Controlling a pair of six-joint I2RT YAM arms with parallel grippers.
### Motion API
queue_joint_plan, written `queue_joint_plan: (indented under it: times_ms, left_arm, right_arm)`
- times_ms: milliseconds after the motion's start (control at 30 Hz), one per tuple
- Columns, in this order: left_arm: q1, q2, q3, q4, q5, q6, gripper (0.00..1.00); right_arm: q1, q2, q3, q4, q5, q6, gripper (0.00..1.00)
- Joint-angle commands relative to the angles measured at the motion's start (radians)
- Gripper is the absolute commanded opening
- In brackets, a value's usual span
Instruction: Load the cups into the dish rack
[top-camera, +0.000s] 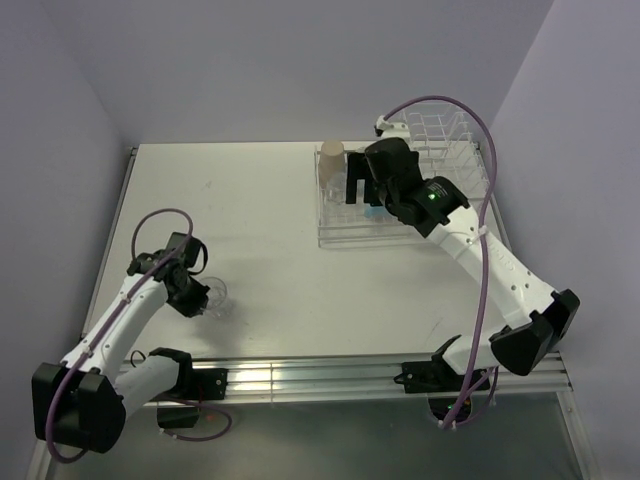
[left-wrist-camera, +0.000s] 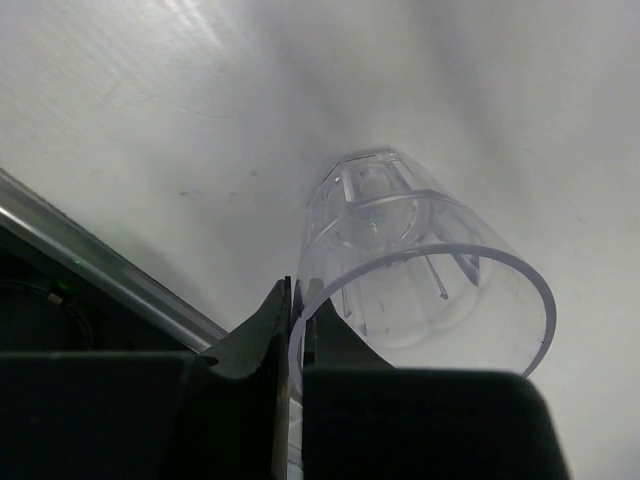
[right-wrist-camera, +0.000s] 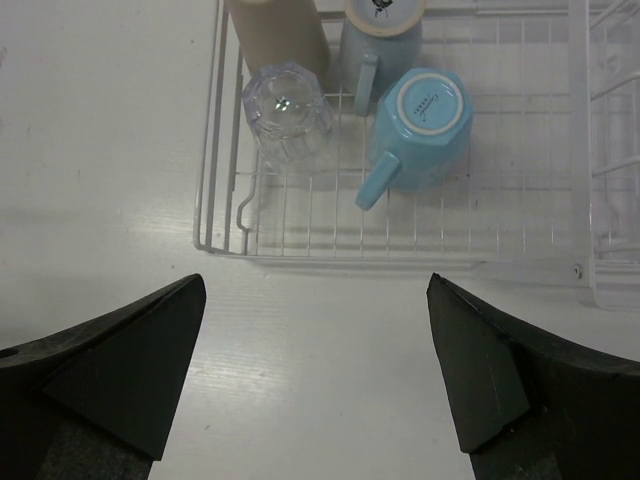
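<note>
My left gripper (top-camera: 197, 290) (left-wrist-camera: 295, 312) is shut on the rim of a clear tumbler (top-camera: 216, 298) (left-wrist-camera: 400, 260), one finger inside and one outside, at the table's near left. The white wire dish rack (top-camera: 340, 236) (right-wrist-camera: 214, 180) stands at the far right. It holds a tan paper cup (top-camera: 331, 160) (right-wrist-camera: 275, 30), an upside-down clear tumbler (right-wrist-camera: 287, 112), an upside-down light blue handled mug (right-wrist-camera: 425, 125) and a second light blue cup (right-wrist-camera: 385, 40). My right gripper (top-camera: 362, 195) (right-wrist-camera: 315, 370) is open and empty, over the rack's near-left part in the top view.
The rack's tall upright dividers (top-camera: 440, 135) rise at its far right end, close to the back wall. A metal rail (top-camera: 330, 375) (left-wrist-camera: 90, 260) runs along the table's near edge, just behind my left gripper. Walls close in on the left and right.
</note>
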Motion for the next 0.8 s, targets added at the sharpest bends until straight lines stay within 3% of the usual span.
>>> queue_joint_plan:
  times_ms: [0, 67, 133, 200, 367, 467, 633, 767]
  left_arm:
    - [0.001, -0.018, 0.136, 0.083, 0.082, 0.098, 0.0]
    - [0.001, -0.032, 0.214, 0.165, 0.142, 0.148, 0.0]
    - [0.001, -0.038, 0.253, 0.251, 0.294, 0.237, 0.0]
    - [0.001, -0.051, 0.259, 0.458, 0.424, 0.288, 0.0]
    - [-0.004, 0.036, 0.285, 0.745, 0.759, 0.285, 0.0]
    - [-0.042, 0.079, 0.267, 1.022, 0.914, 0.221, 0.0]
    - [-0.161, 0.151, 0.284, 1.404, 1.034, 0.107, 0.0]
    - [-0.212, 0.188, 0.302, 1.545, 1.054, 0.055, 0.0]
  right_arm:
    - [0.007, -0.056, -0.007, 0.043, -0.006, 0.01, 1.0]
    - [0.007, -0.079, -0.019, 0.054, -0.029, 0.011, 1.0]
    - [0.007, -0.122, -0.038, 0.089, -0.055, 0.016, 1.0]
    - [0.007, -0.154, -0.067, 0.111, -0.103, 0.028, 1.0]
    - [0.006, -0.314, -0.18, 0.238, -0.251, 0.053, 1.0]
    - [0.006, -0.427, -0.287, 0.368, -0.35, 0.088, 1.0]
    - [0.003, -0.525, -0.415, 0.555, -0.538, 0.142, 1.0]
    - [0.004, -0.545, -0.481, 0.643, -0.618, 0.178, 1.0]
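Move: The left hand already pinches the last clear cup by its rim, the cup's middle about 3 cm to its right and 3 cm below. The open right gripper waits some 40 cm to the left hand's right, 18 cm ahead and 23 cm higher. From the right gripper, that cup is about 37 cm left, 18 cm back and 26 cm down; the blue mug in the rack is 16 cm ahead, 4 cm right and 24 cm down, the racked clear cup 16 cm ahead, 7 cm left and 24 cm down. Upwards and forward at first, then sweeping right as it keeps rising, the left hand carries the clear cup some 35 cm towards the right gripper, swinging its fingers from pointing down to pointing right with the pinch kept. The right hand draws back and up from over the rack's front, roughly 14 cm, fingers wide open, levelling and turning left to face the cup. ##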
